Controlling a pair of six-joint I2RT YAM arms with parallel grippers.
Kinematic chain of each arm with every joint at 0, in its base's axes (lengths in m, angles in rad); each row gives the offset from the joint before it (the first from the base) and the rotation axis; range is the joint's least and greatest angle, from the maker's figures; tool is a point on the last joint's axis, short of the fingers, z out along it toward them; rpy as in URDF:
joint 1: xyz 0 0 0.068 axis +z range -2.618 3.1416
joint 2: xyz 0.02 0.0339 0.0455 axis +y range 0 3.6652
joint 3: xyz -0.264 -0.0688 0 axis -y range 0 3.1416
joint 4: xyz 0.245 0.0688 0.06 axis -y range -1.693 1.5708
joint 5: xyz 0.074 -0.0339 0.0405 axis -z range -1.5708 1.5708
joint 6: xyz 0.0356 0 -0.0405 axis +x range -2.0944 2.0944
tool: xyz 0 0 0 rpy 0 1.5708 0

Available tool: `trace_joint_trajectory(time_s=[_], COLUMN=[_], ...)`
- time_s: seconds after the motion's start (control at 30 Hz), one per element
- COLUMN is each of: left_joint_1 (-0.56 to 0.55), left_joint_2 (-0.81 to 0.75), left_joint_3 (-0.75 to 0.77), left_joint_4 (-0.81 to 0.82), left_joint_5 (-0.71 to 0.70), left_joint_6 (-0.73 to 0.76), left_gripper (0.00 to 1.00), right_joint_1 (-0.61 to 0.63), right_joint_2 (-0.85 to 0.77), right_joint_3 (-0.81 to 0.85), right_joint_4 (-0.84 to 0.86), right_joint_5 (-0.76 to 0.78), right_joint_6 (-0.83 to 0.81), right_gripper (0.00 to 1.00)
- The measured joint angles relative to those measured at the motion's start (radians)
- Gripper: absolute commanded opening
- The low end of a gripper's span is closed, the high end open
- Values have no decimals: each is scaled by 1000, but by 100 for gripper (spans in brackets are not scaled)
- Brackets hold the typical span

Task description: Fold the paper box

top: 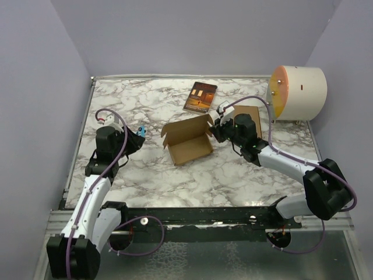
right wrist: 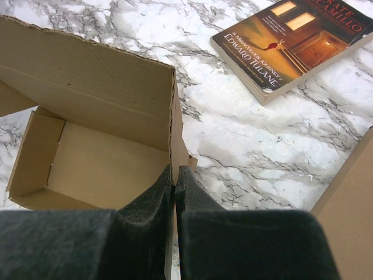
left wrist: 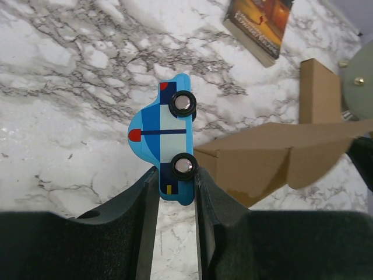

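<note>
The paper box [top: 186,143] stands open-topped in the middle of the table, brown cardboard with its flaps up; it also shows in the left wrist view [left wrist: 262,163] and the right wrist view [right wrist: 105,116]. My right gripper [top: 214,129] is at the box's right end, its jaws [right wrist: 175,175] shut on the upright edge of the right wall. My left gripper [top: 140,133] hovers left of the box. Its fingers [left wrist: 176,175] are shut on the front of a blue toy car [left wrist: 166,137], which points toward the wrist.
A dark red-brown book [top: 200,96] lies behind the box. A bigger brown carton [top: 250,114] sits behind my right gripper. A cream drum with an orange face [top: 297,92] stands at the far right. Purple walls close in the table.
</note>
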Motion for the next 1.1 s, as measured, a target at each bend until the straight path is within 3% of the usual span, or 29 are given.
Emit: trace_joint_trajectory(time_s=[0.27,0.63,1.1], left_joint_1=[0,-1,-37], left_joint_2=[-150,-210,-246], left_joint_3=[0,34,47], left_joint_4=[-4,32,237], left_joint_5=[100,233,359], left_joint_6=[-32,-130,-272], left_gripper=[20,20,20], right_joint_1=[0,-3,-3], right_joint_2=[25,32,42], right_joint_3=[0,0,0], right_joint_4=[0,-1,-1], right_joint_5=[6,9,9], right_joint_6=[0,0,0], right_gripper=[2,2,2])
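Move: The left hand already holds the toy car; the open box's tray lies some 19 cm to its right, 3 cm ahead and 13 cm below. The box's raised lid stands about 8 cm ahead and 17 cm right, 6 cm lower; the book lies 31 cm ahead and 23 cm right, 15 cm lower. From the right hand, still pinching the lid's side tab, the tray is about 8 cm left, 2 cm back and 11 cm below. Upwards above all, the left hand climbs about 15 cm with the toy car still gripped, while easing rightwards, to the box's side, and slightly back. Its wrist turns clockwise, rolls its left side down and lifts the pointing fingers to nearly level, each some 20 degrees. The right hand keeps its pinch on the lid's tab and sinks a couple of centimetres. ##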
